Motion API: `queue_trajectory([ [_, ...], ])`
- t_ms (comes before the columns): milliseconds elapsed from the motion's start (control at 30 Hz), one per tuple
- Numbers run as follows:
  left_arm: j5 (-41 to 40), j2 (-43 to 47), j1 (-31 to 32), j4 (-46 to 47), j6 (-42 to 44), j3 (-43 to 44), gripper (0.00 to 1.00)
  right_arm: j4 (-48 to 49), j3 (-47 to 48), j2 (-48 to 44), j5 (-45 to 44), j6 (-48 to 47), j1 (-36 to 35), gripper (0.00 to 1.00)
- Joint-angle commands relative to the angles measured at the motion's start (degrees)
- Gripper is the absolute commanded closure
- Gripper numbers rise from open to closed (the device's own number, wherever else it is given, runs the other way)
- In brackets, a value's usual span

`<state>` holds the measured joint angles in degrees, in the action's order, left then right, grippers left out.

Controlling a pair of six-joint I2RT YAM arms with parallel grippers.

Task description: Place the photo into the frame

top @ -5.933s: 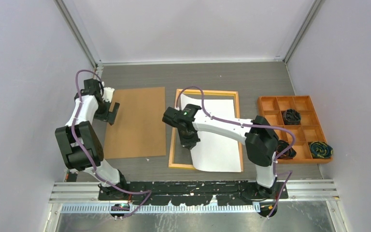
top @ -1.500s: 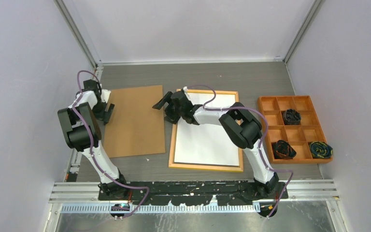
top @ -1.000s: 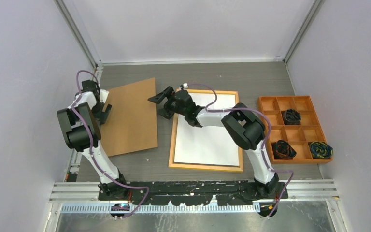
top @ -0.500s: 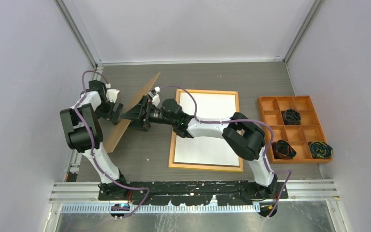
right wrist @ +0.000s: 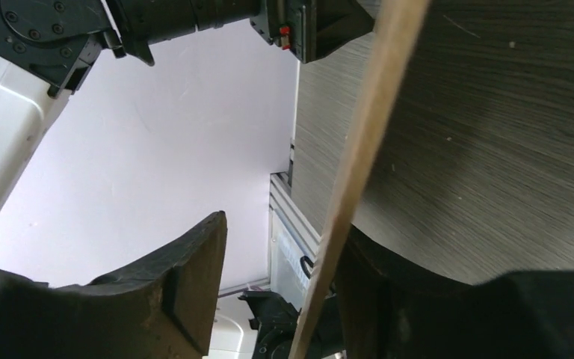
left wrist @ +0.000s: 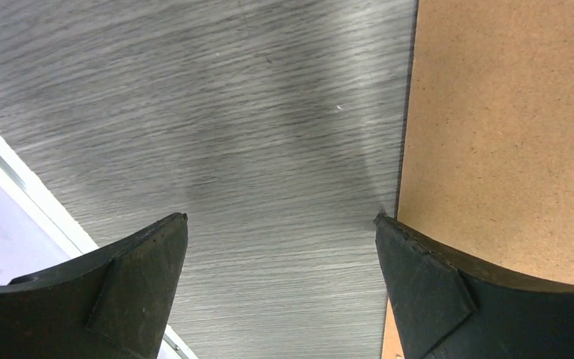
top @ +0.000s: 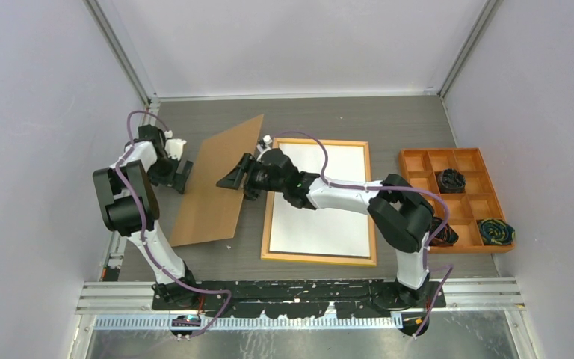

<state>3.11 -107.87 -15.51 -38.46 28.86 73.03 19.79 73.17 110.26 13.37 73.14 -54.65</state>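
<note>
The frame (top: pixel 267 224) lies flat mid-table with its tan back up. The photo (top: pixel 321 198) rests inside it, white reverse up. To the left, a brown backing board (top: pixel 217 183) stands tilted, its right edge raised. My right gripper (top: pixel 237 178) reaches over that raised edge. In the right wrist view the board's edge (right wrist: pixel 359 149) runs between the jaws of the right gripper (right wrist: pixel 284 224), against one finger, with a gap to the other. My left gripper (top: pixel 181 176) is open at the board's left edge. In the left wrist view, the left gripper (left wrist: pixel 281 218) has the board (left wrist: pixel 508 134) beside its right finger.
An orange compartment tray (top: pixel 418 161) with dark coiled items stands at the right. Grey walls close in the left, back and right sides. A metal rail (top: pixel 299 295) runs along the near edge by the arm bases.
The board's right edge rose from flat to steeply upright, then came down to a lower tilt shifted right. The right gripper drew back rightward and its jaws narrowed. The left gripper stayed open.
</note>
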Motion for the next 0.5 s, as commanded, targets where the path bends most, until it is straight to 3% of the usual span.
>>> queue_trajectory([
  [0, 2.18, 0.43, 0.63, -4.42, -0.62, -0.94, 0.0, -6.15, 2.66, -5.2, -3.94, -6.02, -0.57, 0.48],
  [100, 2.09, 1.62, 0.7, -4.97, -0.5, -0.55, 0.0, -12.41, 5.13, -4.76, -4.76, -8.63, -0.81, 0.59],
  [300, 4.99, 5.0, 1.19, -7.73, 0.38, 1.53, 0.0, -24.67, 9.55, -5.71, -8.37, -12.57, -0.84, 0.67],
  [467, 10.57, 12.74, 2.97, -9.25, 2.43, 1.49, 0.0, -33.06, 15.68, -5.32, -10.47, -14.75, -0.34, 0.82],
])
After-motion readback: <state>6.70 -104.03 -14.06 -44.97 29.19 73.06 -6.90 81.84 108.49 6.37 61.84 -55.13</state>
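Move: The right hand already straddles the raised right edge of the brown board; the board's middle is about 7 cm to its left, 4 cm ahead and 8 cm below. The frame, with the white-backed photo in it, is centred some 22 cm to this hand's right, 2 cm ahead and 17 cm below. From the low left hand, the leaning board's middle is about 18 cm right, 1 cm back and 7 cm up. Down and to the right by about 4 cm in all, the right hand tips its fingers some 20 degrees more steeply downward while they close most of the way around the raised edge, one on each face of the board. Near the board's low edge the left hand stays open, easing right and slightly back, then starting to lift, about 3 cm altogether. ##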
